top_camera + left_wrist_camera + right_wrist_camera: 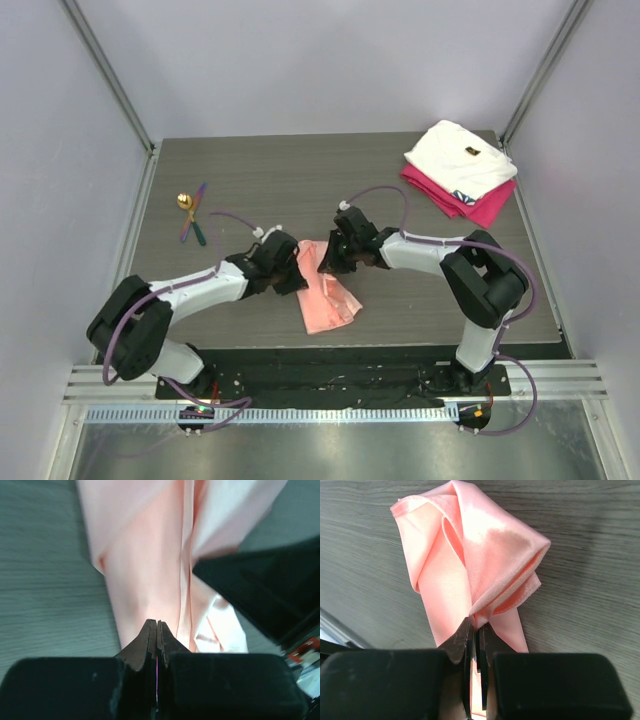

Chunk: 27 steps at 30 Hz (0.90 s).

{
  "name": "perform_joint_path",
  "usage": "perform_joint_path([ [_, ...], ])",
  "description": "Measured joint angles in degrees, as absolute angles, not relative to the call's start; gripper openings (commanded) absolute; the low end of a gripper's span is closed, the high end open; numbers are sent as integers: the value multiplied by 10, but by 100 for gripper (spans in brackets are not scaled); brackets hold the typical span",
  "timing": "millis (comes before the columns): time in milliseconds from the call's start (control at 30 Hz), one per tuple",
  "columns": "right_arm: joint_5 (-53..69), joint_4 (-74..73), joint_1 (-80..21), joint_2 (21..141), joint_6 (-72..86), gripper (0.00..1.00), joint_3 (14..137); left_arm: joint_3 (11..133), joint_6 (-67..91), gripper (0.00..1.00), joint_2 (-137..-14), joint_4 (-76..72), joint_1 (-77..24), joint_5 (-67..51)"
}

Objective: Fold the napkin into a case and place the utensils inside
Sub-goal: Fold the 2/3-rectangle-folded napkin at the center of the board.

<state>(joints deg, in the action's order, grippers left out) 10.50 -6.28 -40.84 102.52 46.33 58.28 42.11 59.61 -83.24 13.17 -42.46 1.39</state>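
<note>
The salmon-pink napkin (328, 300) lies bunched on the grey table (300, 180) between my two grippers, its upper end lifted. My left gripper (296, 268) is shut at the napkin's left edge. In the left wrist view (157, 622) a thin pink strip shows between its closed jaws and the cloth (145, 555) runs away from the tips. My right gripper (325, 262) (479, 622) is shut on a folded hem of the napkin (470, 555), which bulges up in a loop. The utensils (191, 215), a gold-bowled spoon with purple and green handles, lie apart at the far left.
A folded white cloth (460, 158) rests on a folded magenta cloth (480, 205) at the back right corner. The right arm's black body (270, 590) shows close by in the left wrist view. Metal rails run along the table's near edge (330, 385).
</note>
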Motion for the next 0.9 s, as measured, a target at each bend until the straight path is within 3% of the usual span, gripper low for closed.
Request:
perform_joint_path([
  [267, 50, -137, -430, 1025, 387, 1, 638, 451, 559, 0, -838, 155, -325, 13],
  [567, -37, -195, -458, 1042, 359, 1, 680, 479, 549, 0, -925, 132, -322, 12],
  [900, -158, -249, -532, 1106, 386, 1, 761, 470, 556, 0, -940, 65, -322, -6],
])
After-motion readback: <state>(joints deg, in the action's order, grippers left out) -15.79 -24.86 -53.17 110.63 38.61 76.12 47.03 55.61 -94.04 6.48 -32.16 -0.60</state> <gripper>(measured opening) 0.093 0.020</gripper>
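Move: About 9 cm ahead of the shut left fingertips, 1 cm to their left and some 2 cm lower, lies the napkin's far-left flap; the fold pinched by the right hand is about 4 cm ahead and 4 cm right of them. From the right fingertips the flap is roughly 5 cm ahead and 4 cm left, while the napkin's splayed near-right corner lies some 9 cm back and 8 cm right. Hopping forward about 7 cm and slightly left, the left hand rises a little, then lowers its shut fingertips onto the left side of the far flap and slides on a touch forward and right. Meanwhile the right hand keeps its pinch on the fold, swings some 25 degrees over towards the left so that its fingers point more steeply down, lifts about 1 cm, sinks again and ends 2 cm farther left. ##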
